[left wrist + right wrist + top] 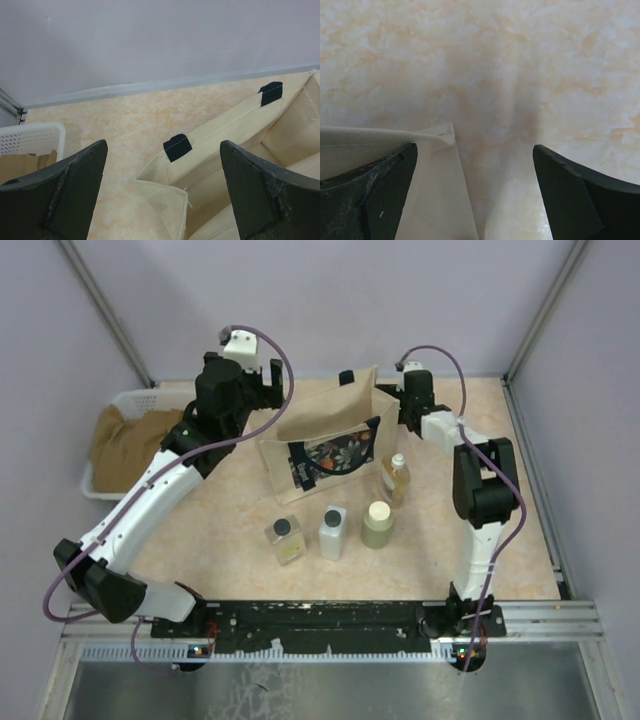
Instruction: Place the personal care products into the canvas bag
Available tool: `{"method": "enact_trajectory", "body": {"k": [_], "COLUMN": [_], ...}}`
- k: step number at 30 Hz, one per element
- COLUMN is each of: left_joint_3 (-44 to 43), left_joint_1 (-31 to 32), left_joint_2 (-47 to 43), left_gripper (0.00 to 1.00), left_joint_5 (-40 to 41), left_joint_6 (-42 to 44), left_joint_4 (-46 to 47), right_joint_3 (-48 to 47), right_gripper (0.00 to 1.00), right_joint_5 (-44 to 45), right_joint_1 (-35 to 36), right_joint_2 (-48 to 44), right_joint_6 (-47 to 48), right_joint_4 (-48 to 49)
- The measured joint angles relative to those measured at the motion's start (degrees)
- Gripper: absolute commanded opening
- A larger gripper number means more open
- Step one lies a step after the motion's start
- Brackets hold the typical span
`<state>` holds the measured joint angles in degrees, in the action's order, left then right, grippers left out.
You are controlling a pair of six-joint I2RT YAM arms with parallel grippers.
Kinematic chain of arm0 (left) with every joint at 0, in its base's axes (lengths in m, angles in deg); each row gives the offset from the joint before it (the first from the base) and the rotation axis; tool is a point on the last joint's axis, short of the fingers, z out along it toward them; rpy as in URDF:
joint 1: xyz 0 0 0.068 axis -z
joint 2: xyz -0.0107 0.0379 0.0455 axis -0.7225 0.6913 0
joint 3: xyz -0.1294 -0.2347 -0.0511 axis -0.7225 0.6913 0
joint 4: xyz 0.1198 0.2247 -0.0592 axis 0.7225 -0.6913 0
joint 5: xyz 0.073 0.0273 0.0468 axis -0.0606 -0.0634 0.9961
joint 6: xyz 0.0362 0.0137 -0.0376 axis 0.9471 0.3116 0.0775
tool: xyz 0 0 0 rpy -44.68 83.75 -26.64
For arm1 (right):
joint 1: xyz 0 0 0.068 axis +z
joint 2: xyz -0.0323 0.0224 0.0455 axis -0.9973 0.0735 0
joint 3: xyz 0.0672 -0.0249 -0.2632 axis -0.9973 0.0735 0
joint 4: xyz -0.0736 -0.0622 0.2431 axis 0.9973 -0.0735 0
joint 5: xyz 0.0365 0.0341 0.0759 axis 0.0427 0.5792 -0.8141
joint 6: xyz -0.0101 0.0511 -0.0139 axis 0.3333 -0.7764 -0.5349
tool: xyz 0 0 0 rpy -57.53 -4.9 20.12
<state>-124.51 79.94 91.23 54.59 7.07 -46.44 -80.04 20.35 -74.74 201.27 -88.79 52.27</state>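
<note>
The canvas bag stands open at the table's middle, its floral panel facing the arms. In front of it stand the personal care products: an amber bottle, an olive-green bottle, a white rectangular bottle and a clear square bottle. My left gripper hovers open over the bag's left rear corner; the rim and a navy handle tab lie beyond its fingers. My right gripper is open at the bag's right edge, with a bag corner by its left finger.
A white plastic basket with brown cloth sits at the far left, and its rim shows in the left wrist view. Grey walls and metal frame posts close off the back and both sides of the table.
</note>
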Motion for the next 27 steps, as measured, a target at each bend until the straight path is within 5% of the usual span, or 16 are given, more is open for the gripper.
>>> {"method": "enact_trajectory", "body": {"k": [9,17,27], "left_joint_3": [2.6,3.0,-0.9], "left_joint_1": [-1.2,-9.3,-13.2], "left_joint_2": [-0.6,0.4,10.8], "left_gripper": [1.0,0.99,0.99], "left_joint_5": [0.0,-7.5,-17.6], "left_joint_6": [0.1,-0.3,5.1], "left_joint_4": [0.6,1.2,3.4], "right_joint_3": [0.5,-19.5,-12.6], "right_gripper": [0.99,0.99,0.99], "right_joint_5": [4.9,12.9,15.2], "right_joint_1": [0.4,-3.2,-3.5], "right_joint_2": [0.1,1.3,-16.5], "right_joint_6": [2.2,3.0,3.0], "right_joint_4": [-4.5,-19.4,-36.6]}}
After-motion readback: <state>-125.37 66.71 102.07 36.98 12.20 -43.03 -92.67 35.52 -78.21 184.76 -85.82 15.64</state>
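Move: The canvas bag's middle lies about 19 cm to the right hand's left and 12 cm back, near its height, with the bag's right rear edge at that hand's left finger; the amber bottle stands some 27 cm back and 4 cm left, a little lower. From the left hand, the bag is some 13 cm right, 4 cm ahead and 27 cm below, and the white basket about 32 cm left, 2 cm ahead and 34 cm below. The right hand dips about 2 cm beside the bag's right rear edge, then comes free and climbs to some 13 cm above its start, swinging right and lastly back by nearly 10 cm each while turning about 15 degrees clockwise. The open left hand reaches some 7 cm forward and sinks as much towards the bag's left rear rim, drifting left then partly back, fingers tipping slightly down. ##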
